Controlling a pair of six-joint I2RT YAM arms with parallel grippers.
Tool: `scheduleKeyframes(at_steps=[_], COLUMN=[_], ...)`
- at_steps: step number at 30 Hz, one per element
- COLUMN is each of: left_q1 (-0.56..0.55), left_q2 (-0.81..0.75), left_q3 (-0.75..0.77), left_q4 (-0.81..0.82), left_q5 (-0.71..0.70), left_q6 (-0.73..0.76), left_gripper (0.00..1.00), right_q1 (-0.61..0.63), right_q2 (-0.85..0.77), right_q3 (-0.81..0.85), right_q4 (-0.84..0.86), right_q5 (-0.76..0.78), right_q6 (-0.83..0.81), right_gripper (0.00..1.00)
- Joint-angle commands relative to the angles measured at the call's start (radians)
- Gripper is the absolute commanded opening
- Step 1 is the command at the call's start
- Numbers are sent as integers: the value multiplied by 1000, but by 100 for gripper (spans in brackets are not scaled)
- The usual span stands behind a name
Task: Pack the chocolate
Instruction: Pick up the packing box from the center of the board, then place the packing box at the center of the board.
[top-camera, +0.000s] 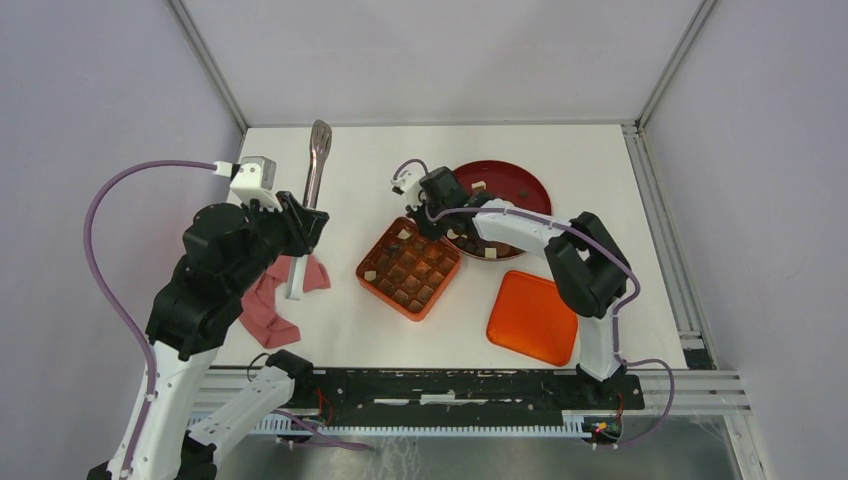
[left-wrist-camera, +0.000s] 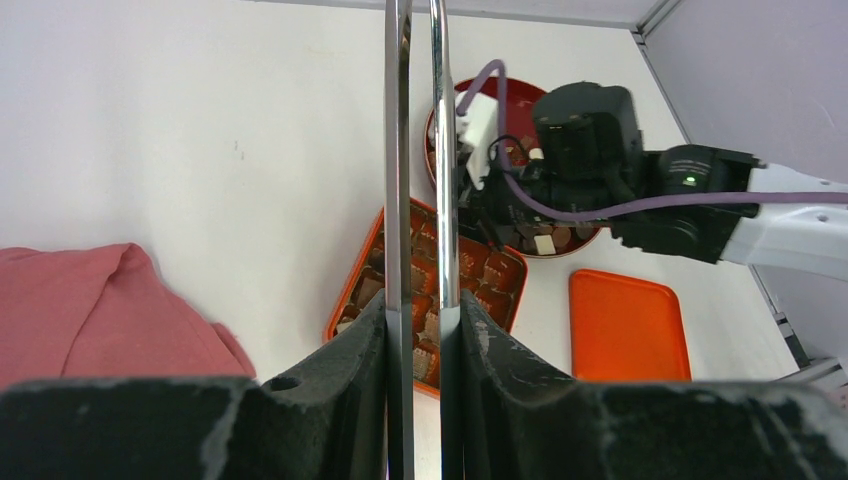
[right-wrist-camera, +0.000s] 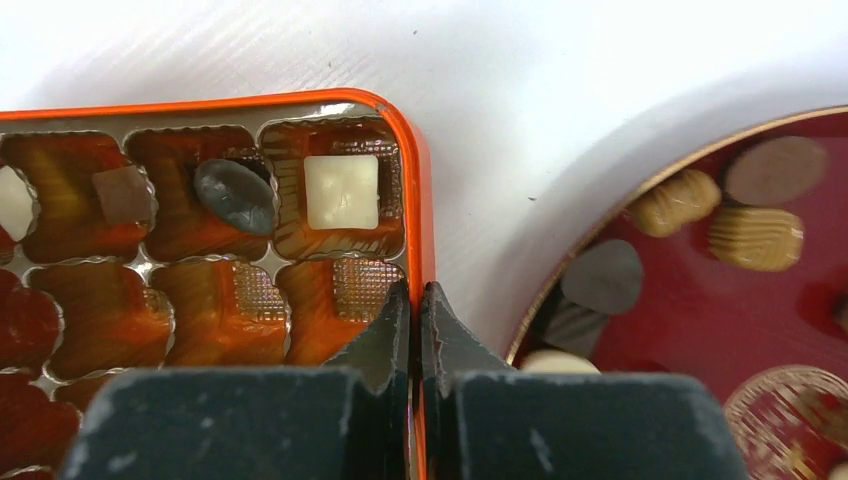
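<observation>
Chocolate pieces lie in two places. A cream square (right-wrist-camera: 341, 191), a dark oval (right-wrist-camera: 233, 195) and a brown piece (right-wrist-camera: 122, 195) sit in cells of the orange compartmented box (right-wrist-camera: 415, 200). Others, such as a ribbed tan one (right-wrist-camera: 756, 237), rest on the dark-red plate (right-wrist-camera: 700, 320). My right gripper (right-wrist-camera: 414, 290) is shut on the box's right wall, one finger inside and one outside. My left gripper (left-wrist-camera: 423, 310) is shut on a pair of metal tongs (left-wrist-camera: 398, 150), held raised to the left of the box (top-camera: 362, 270). The tongs' tips (top-camera: 320, 130) carry nothing.
The box's flat orange lid (top-camera: 533, 316) lies at the front right. A pink cloth (top-camera: 270, 305) is crumpled under the left arm. The plate (top-camera: 530, 185) sits just beyond the box's far right corner. White walls close off the table's back and sides.
</observation>
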Motion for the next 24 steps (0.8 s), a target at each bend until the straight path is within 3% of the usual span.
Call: scheduleKeyframes(at_steps=[1,11,24], left_q1=[4,4,4], left_q2=[7,15,38], left_q3=[35,35,122], left_q4=[32,33,46], left_q5=[-8,-12,21], left_q6=[-30,-24,9], left_gripper=[31,31,30], right_q1=[-3,-2,38], right_q2=[-195,-313,-393], right_q3=[-62,-63,-38], right_q4=[216,202,203], right_q5=[60,56,110], right_q6=[33,58,-101], right_gripper=[0,0,0])
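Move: The packing box is already pinched in the right fingers by its wall near the far corner, its middle some 7 cm nearer the robot and 4 cm left of that hand, about 2 cm lower. The red plate lies about 17 cm to the right hand's right and 8 cm ahead; the orange tray some 24 cm right and 18 cm back. From the left hand, the box is about 8 cm ahead, 12 cm right and 32 cm below. The packing box is carried upwards by the right hand, nearly straight and about 14 cm, away from the table beside the red plate. The lift is quick at first, then eases. Meanwhile the wrist tips the fingertips up by nearly 20 degrees and its left side up about 10, the shut fingers keeping their pinch on the box wall. ##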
